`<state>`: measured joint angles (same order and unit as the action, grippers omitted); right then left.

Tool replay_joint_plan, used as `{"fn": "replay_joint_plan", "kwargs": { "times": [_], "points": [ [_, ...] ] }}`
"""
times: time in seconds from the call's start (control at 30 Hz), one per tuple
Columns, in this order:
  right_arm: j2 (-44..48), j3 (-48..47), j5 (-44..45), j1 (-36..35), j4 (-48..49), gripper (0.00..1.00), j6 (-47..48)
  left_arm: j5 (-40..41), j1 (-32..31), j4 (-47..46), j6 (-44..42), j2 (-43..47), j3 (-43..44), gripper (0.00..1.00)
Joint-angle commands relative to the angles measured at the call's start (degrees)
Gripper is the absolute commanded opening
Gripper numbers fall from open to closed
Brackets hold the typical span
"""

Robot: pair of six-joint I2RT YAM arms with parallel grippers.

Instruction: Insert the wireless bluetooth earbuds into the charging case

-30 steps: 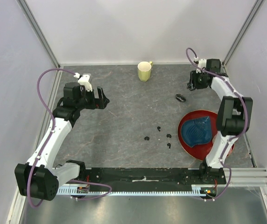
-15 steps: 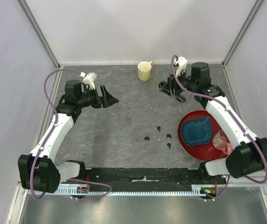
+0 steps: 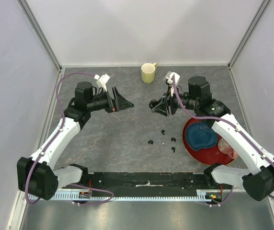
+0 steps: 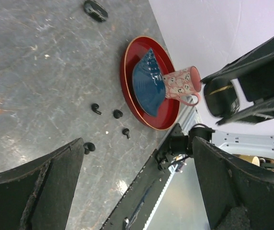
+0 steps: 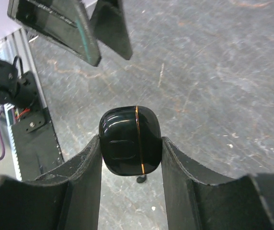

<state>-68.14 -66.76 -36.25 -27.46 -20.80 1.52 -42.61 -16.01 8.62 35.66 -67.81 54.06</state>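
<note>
My right gripper (image 5: 130, 158) is shut on the charging case (image 5: 130, 140), a glossy black pod with a thin gold seam. It holds the case in the air over the middle of the table (image 3: 157, 106). Several tiny black earbuds lie loose in front of it (image 3: 163, 132) (image 3: 151, 142) (image 3: 173, 140) (image 3: 174, 149). They also show in the left wrist view (image 4: 96, 109) (image 4: 118, 114) (image 4: 126, 132) (image 4: 88, 146). One earbud (image 5: 140, 179) shows just below the case. My left gripper (image 3: 126, 102) is open and empty, facing the right gripper with a small gap between them.
A red plate (image 3: 187, 139) holding a blue dish (image 3: 201, 134) and a pink cup (image 3: 225, 146) sits at the front right. A yellow-green mug (image 3: 148, 73) stands at the back. A small dark oval thing (image 4: 95, 9) lies on the table beyond the plate.
My right arm has swung left from the back right corner to the table's middle. My left gripper has moved right toward it. The earbuds have not moved.
</note>
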Motion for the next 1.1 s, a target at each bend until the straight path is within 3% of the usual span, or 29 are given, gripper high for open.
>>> {"fn": "replay_joint_plan", "kwargs": {
  "times": [0.0,0.27,0.47,0.6,0.87,1.07],
  "points": [
    [-1.73,-1.35,2.14,-5.22,-2.49,0.08,2.52,-0.19,-1.92,-1.94,4.33,1.89,2.63,1.0],
    [-4.11,-1.44,11.8,-14.01,-4.43,0.06,4.72,0.6,-3.67,-1.06,5.82,4.0,1.4,1.0],
    [-3.76,0.05,15.15,-16.39,-1.97,0.07,4.63,3.06,-7.8,-1.06,8.02,5.76,-1.15,0.98],
    [-3.75,0.23,16.03,-17.45,-1.35,0.06,4.63,4.11,-10.52,-1.15,8.99,5.15,-2.38,0.9],
    [-3.76,0.67,17.7,-19.55,-1.44,0.06,5.25,4.9,-13.08,-0.8,9.08,1.99,-1.24,0.86],
    [-3.32,0.76,18.84,-20.52,-1.44,0.07,5.34,5.17,-14.22,-0.62,9.08,0.75,-1.07,0.76]
  ]
}}
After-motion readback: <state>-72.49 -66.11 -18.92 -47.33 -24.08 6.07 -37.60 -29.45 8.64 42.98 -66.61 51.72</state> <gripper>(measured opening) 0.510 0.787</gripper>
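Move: The charging case, already pinched in the right fingers, lies about 12 cm to the right of the left hand, 1 cm back and 4 cm above it. From the right hand, the open left gripper waits some 12 cm to the left, 1 cm ahead and 4 cm lower. On the table some 26 cm below the right hand, the nearest earbud lies 1 cm back and 3 cm right, the leftmost earbud 8 cm back and 3 cm left. The charging case, kept in the right fingers' pinch, is carried about 6 cm left, 5 cm down and 5 cm back towards the left gripper, the right hand dipping by some 10 degrees; most of this comes early, then it only creeps. The left hand comes to meet the case, 5 cm right and 5 cm back, rising slightly before sinking, and its fingers start to close around the case, still well open. ##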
